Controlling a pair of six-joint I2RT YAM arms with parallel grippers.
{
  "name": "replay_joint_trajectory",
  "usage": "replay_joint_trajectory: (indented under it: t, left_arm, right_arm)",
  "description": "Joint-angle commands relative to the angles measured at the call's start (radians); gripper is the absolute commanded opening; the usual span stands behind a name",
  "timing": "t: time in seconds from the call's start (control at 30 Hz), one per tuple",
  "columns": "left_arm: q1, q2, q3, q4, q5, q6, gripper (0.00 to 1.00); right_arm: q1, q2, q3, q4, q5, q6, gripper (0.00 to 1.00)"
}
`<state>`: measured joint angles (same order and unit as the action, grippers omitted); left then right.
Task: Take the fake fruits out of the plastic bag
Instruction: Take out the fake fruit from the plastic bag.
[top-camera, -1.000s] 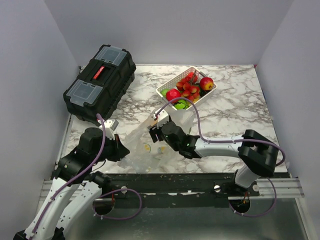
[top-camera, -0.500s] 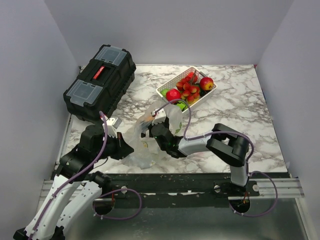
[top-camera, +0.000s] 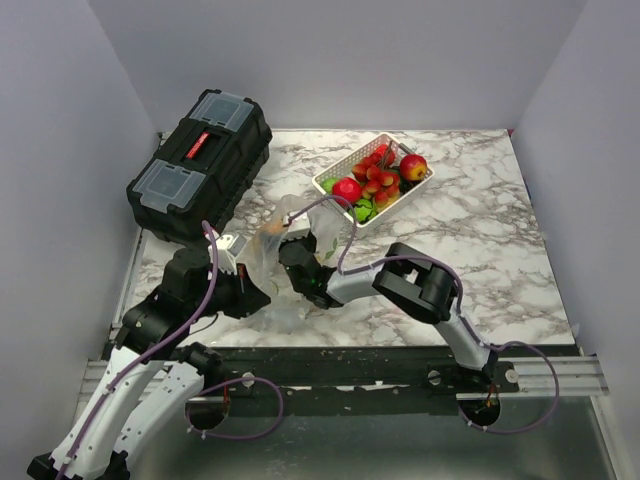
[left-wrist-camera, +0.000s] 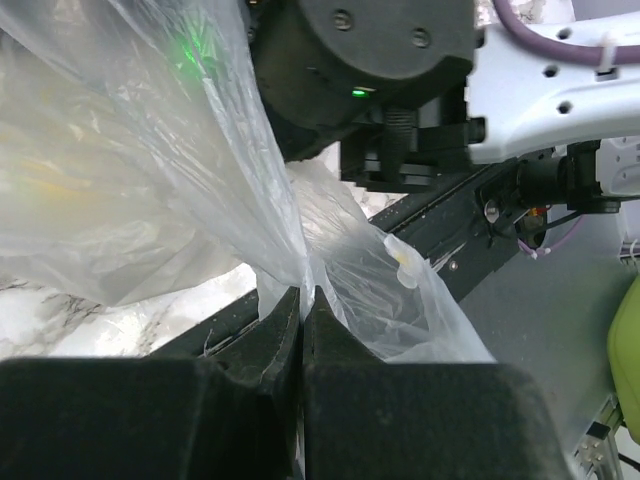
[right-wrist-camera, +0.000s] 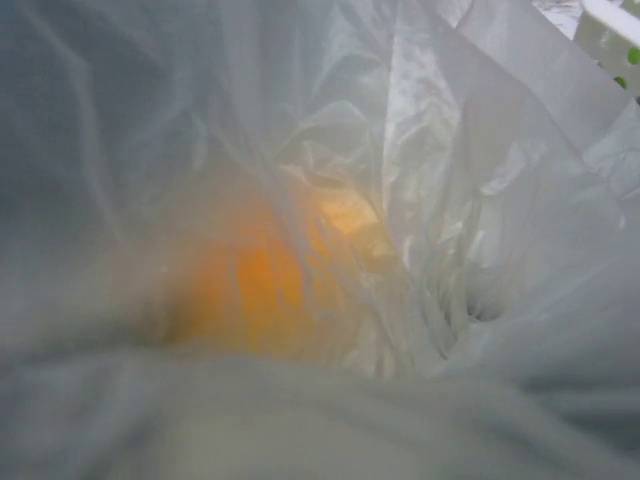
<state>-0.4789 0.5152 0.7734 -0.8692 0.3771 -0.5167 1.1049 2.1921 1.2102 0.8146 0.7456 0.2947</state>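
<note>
The clear plastic bag (top-camera: 285, 300) lies bunched at the near left of the marble table. My left gripper (top-camera: 252, 296) is shut on a fold of the bag (left-wrist-camera: 150, 180), with the jaws pinched together on the film (left-wrist-camera: 302, 296). My right gripper (top-camera: 283, 245) is pushed into the bag, and plastic hides its fingers. An orange fruit (top-camera: 269, 232) sits inside the bag, and shows blurred through the film in the right wrist view (right-wrist-camera: 250, 285). A pale piece (left-wrist-camera: 404, 266) lies in the bag's corner. More fake fruits (top-camera: 378, 172) fill the white basket (top-camera: 331, 178).
A black toolbox (top-camera: 200, 160) stands at the back left. The white basket sits at back centre, just behind the bag. The table's near edge and the black rail (top-camera: 340, 362) run right below the bag. Grey walls close in both sides.
My right arm has swung left and pushed further into the bag. The bag has bunched up toward the left gripper. The left gripper has kept its pinch.
</note>
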Motion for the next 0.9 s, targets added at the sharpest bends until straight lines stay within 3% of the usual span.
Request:
replay_joint_trajectory:
  t: [0.0,0.23,0.33,0.4,0.73,0.87]
  left_arm:
    - [0.006,-0.003,-0.004,-0.002,0.03,0.007,0.0]
    - [0.006,-0.005,-0.003,-0.006,0.024,0.007,0.0]
    - [0.005,-0.008,0.002,-0.018,0.014,0.01,0.0]
    - [0.006,-0.009,0.006,-0.031,0.005,0.012,0.0]
    - [0.005,-0.064,0.051,-0.154,-0.161,0.012,0.0]
    - [0.006,-0.105,0.062,-0.172,-0.266,-0.015,0.0]
  right_arm:
    - [-0.005,0.1,0.102,-0.069,0.041,0.0,1.0]
    - [-0.014,0.198,0.198,-0.177,-0.006,0.013,0.99]
    - [-0.025,0.22,0.212,-0.207,-0.046,0.015,0.85]
    - [-0.026,0.221,0.216,-0.233,-0.049,0.024,0.81]
    - [-0.053,0.213,0.161,-0.258,-0.079,0.05,0.85]
    - [-0.053,0.15,0.112,-0.192,-0.125,-0.005,0.66]
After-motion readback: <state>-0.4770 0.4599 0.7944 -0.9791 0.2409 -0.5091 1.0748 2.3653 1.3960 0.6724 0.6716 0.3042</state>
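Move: The orange fruit still in the bag lies roughly 7 cm to the right hand's left, 3 cm ahead and 5 cm below it. From the right hand, the white basket's middle stands some 19 cm to the right and 13 cm farther out; the black toolbox is about 26 cm left and 15 cm ahead. For the left hand, shut on the bag's film, that fruit lies some 21 cm straight ahead and 17 cm below. With its fingers wide and pointing forward, the right hand reaches deeper into the bag towards the orange fruit, first left and a little forward, then mostly down some 5 cm in all while drifting about a centimetre back right, and its fingers close by about a quarter, not shut. The left hand keeps its pinch on the bag's film, holding still at first and then drawing it about 2.5 cm to its left. ##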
